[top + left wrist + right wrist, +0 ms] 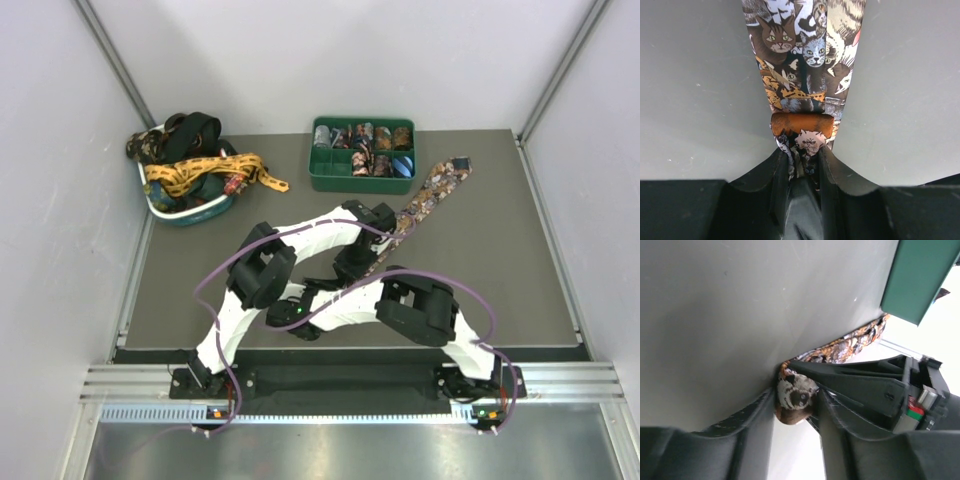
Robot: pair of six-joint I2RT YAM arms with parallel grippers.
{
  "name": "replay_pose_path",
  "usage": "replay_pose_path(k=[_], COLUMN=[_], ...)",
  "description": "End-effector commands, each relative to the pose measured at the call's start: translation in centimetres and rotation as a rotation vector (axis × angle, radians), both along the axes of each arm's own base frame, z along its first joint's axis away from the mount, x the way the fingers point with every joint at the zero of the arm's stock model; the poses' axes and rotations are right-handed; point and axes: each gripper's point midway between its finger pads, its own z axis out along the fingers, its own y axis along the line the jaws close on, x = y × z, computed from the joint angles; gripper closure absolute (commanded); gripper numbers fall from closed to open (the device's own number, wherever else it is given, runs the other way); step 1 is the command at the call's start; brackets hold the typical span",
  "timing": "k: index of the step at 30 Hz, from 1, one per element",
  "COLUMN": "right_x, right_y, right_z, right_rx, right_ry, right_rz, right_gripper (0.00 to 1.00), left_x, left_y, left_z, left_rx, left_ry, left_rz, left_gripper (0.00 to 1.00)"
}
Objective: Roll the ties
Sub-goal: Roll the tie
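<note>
A cat-patterned tie [437,190] lies diagonally on the grey mat, its wide end toward the far right. Its narrow near end is wound into a small roll [802,125]. My left gripper [802,150] is shut on that roll, with the tie [805,45] stretching away from it. My right gripper [796,401] comes at the roll [796,395] from the side, with a finger [762,412] against each flank of its end. In the top view both grippers meet at the tie's near end: the left gripper [385,230] [362,255] and the right gripper.
A green compartment tray [330,183] holding several rolled ties stands at the back centre, and its corner [920,280] shows in the right wrist view. A teal basket [190,215] at the back left holds a heap of loose ties [200,165]. Purple cables [215,275] loop round the arms.
</note>
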Motion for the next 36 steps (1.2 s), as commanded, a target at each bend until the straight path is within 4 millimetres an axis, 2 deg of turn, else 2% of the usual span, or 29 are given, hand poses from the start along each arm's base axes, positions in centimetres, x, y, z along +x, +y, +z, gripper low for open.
replay_pose_path(k=[1,3,4,5,8,11,12,14,15,17,18,20,21,22,23,24,25,26,27,28,29,30,31,32,33,34,35,36], right_x=[0.5,0.6,0.7,0.6,0.6,0.4,0.5,0.4,0.4,0.3,0.3,0.1,0.1,-0.2,-0.1,-0.1,-0.1,-0.1,-0.1,-0.1,-0.1,0.1,0.2,0.1,0.1,0.4,0.2,0.4], right_y=[-1.5,-1.7,-1.8,-1.7,-1.5,-1.1,-0.9,-0.6,-0.6,-0.3,-0.2,0.0,0.2,0.0,0.0,0.5,0.8,0.5,1.1,1.2,0.8,1.3,1.4,1.2,1.4,1.7,1.5,1.7], right_z=[-3.8,-3.9,-4.0,-3.9,-3.4,-3.0,-2.8,-2.7,-2.6,-2.4,-2.3,-2.2,-1.7,-1.8,-1.6,-1.3,-0.4,-0.4,0.6,0.7,0.8,1.8,1.8,1.7,2.5,2.7,2.5,3.5], right_rx=[-0.021,-0.018,-0.019,-0.018,-0.014,0.023,0.035,0.047,0.050,0.067,0.074,0.108,0.135,0.141,0.159,0.199,0.245,0.253,0.308,0.335,0.345,0.398,0.425,0.446,0.489,0.519,0.534,0.587], right_ry=[0.107,0.108,0.107,0.103,0.098,0.080,0.074,0.069,0.062,0.052,0.050,0.059,0.060,0.074,0.072,0.070,0.073,0.081,0.079,0.098,0.104,0.099,0.125,0.141,0.152,0.188,0.210,0.221], right_rz=[-0.067,-0.083,-0.087,-0.089,-0.084,-0.100,-0.103,-0.104,-0.104,-0.099,-0.096,-0.092,-0.089,-0.082,-0.080,-0.073,-0.069,-0.065,-0.058,-0.057,-0.059,-0.053,-0.052,-0.052,-0.049,-0.027,-0.023,-0.014], right_gripper=[0.64,0.73,0.81,0.84,0.90,0.93,0.93,0.94,0.95,0.96,0.96,0.96,0.96,0.96,0.96,0.96,0.96,0.96,0.96,0.96,0.96,0.96,0.97,0.97,0.97,0.96,0.96,0.96], left_x=[-3.0,-3.0,-2.9,-2.9,-2.8,-2.1,-1.9,-1.1,-0.9,0.3,0.8,2.4,3.1,3.8,5.1,5.7,6.0,6.5,7.4,7.6,7.7,8.3,8.3,8.5,8.8,8.8,8.9,8.8], left_y=[2.2,2.2,2.1,2.1,1.8,1.0,0.6,-0.4,-0.8,-1.8,-2.2,-2.5,-2.6,-1.5,-2.1,-1.8,-0.4,0.0,0.0,1.7,2.2,2.7,4.3,4.8,5.4,6.9,7.6,8.4], left_z=[1.2,1.2,1.3,1.3,1.3,1.7,1.9,2.8,3.3,4.5,5.3,6.8,8.7,8.8,9.8,12.3,11.7,12.4,15.1,14.0,14.4,16.5,15.1,15.3,16.7,15.5,15.4,16.4], left_rx=[0.102,0.099,0.098,0.096,0.086,0.051,0.036,-0.010,-0.028,-0.072,-0.098,-0.153,-0.203,-0.209,-0.280,-0.346,-0.349,-0.386,-0.478,-0.473,-0.505,-0.573,-0.557,-0.578,-0.626,-0.613,-0.623,-0.653], left_ry=[0.117,0.119,0.118,0.116,0.112,0.086,0.077,0.042,0.030,-0.017,-0.037,-0.096,-0.141,-0.157,-0.212,-0.265,-0.271,-0.293,-0.362,-0.360,-0.370,-0.425,-0.419,-0.433,-0.476,-0.477,-0.487,-0.514], left_rz=[-0.011,-0.014,-0.014,-0.014,-0.015,-0.016,-0.016,-0.018,-0.015,0.012,0.024,0.067,0.088,0.126,0.152,0.186,0.227,0.250,0.289,0.330,0.358,0.384,0.423,0.457,0.478,0.517,0.549,0.571], left_gripper=[0.69,0.69,0.69,0.68,0.67,0.61,0.53,0.47,0.37,0.29,0.12,0.06,0.05,0.04,0.04,0.03,0.03,0.03,0.03,0.02,0.02,0.02,0.02,0.02,0.01,0.01,0.01,0.01])
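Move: The tie's rolled end sits between the left hand's downward-pointing fingers, right at the hand point. From the right hand that same end lies about 1 cm ahead, level with the half-open fingers. The tie's far tip is on the table some 27 cm ahead of the left hand and 30 cm to its right. The green bin stands around 29 cm ahead of the left hand and 6 cm to its right. Staying almost in place, the right hand first closes its fingers on the tie's rolled end beside the left fingers. The left fingers then open wide and let go, and that hand lifts clear, accelerating up about 15 cm, then forward and left some 8 cm each, tilting and turning counter-clockwise. The right keeps its pinch, rolling roughly 20 degrees and rising about 1 cm at the end. ##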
